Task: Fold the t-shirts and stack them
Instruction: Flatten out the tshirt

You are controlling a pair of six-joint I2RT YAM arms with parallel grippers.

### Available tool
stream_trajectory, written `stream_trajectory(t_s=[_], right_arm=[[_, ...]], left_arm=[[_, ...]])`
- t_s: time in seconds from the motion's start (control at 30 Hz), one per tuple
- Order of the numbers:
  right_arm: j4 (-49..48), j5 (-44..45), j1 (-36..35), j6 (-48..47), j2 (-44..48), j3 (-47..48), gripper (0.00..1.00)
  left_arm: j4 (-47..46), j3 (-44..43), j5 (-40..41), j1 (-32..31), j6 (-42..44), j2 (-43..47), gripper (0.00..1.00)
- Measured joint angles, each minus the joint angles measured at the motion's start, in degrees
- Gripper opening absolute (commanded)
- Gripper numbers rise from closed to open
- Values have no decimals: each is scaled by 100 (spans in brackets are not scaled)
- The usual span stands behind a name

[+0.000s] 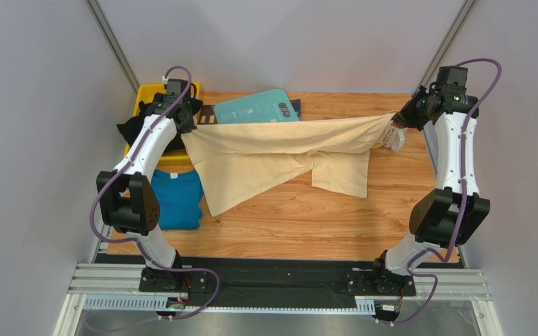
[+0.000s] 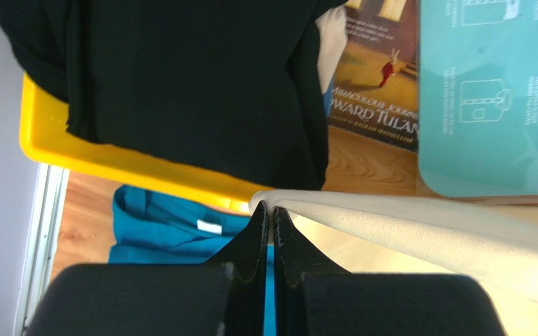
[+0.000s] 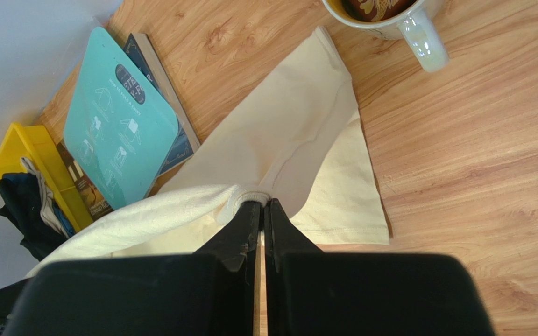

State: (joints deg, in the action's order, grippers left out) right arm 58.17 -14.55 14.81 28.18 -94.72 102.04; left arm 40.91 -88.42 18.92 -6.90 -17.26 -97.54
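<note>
The cream-yellow t-shirt [image 1: 279, 150] hangs stretched across the back of the table, held up at both ends, its lower part draping onto the wood. My left gripper [image 1: 189, 124] is shut on its left corner [image 2: 279, 201]; the cloth runs off to the right. My right gripper [image 1: 393, 120] is shut on the other end [image 3: 254, 197], with a sleeve [image 3: 335, 189] lying on the table below. A folded teal-blue t-shirt [image 1: 177, 199] lies at the left edge [image 2: 159, 224]. Black t-shirts [image 2: 194, 84] hang over the yellow bin [image 1: 154, 94].
A rigid teal board [image 1: 258, 108] with white print lies at the back on a book [image 2: 380, 77]. A white mug [image 3: 398, 21] stands at the back right by my right gripper. The yellow bin's rim [image 2: 110, 157] is just beyond my left fingers.
</note>
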Motion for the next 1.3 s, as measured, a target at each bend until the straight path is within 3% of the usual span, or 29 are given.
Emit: stream_trajectory(t_s=[0.3, 0.57, 0.73, 1.1, 1.3], right_arm=[[-297, -212, 0, 280, 549, 11, 0], [-494, -398, 125, 442, 2559, 37, 0], [-402, -11, 144, 420, 3397, 516, 0], [179, 1154, 151, 354, 3595, 2492, 0], [205, 1029, 151, 439, 3432, 2105, 0]], left_arm=[[83, -546, -433, -9, -201, 328, 0], [-173, -177, -612, -22, -433, 2723, 0], [-326, 90, -365, -20, -345, 3917, 0], [50, -1126, 79, -20, -289, 3954, 0], [-2, -1045, 76, -4, -372, 3598, 0]])
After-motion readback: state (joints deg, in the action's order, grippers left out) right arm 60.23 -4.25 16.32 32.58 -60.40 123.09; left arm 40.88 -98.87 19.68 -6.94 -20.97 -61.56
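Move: The cream t-shirt is already pinched by both hands at its far edge, its lower part lying on the table. Its middle is about 32 cm right, 7 cm back and 11 cm below the left hand; from the right hand, 37 cm left, 4 cm back and 18 cm below. The yellow bin is some 6 cm ahead, 7 cm left and 12 cm below the left hand, the blue t-shirt 20 cm back, 3 cm left and 17 cm below it; the mug is 12 cm ahead, 6 cm right and 21 cm below the right hand. The cream t-shirt is swung up off the table by its two held points, both grippers staying shut on them: both hands climb fast, some 33 cm, while drawing back towards the bases, the right farther than the left. Both wrists tip their fingers up by about 50 degrees; right at the end the hands just start forward and down again. ##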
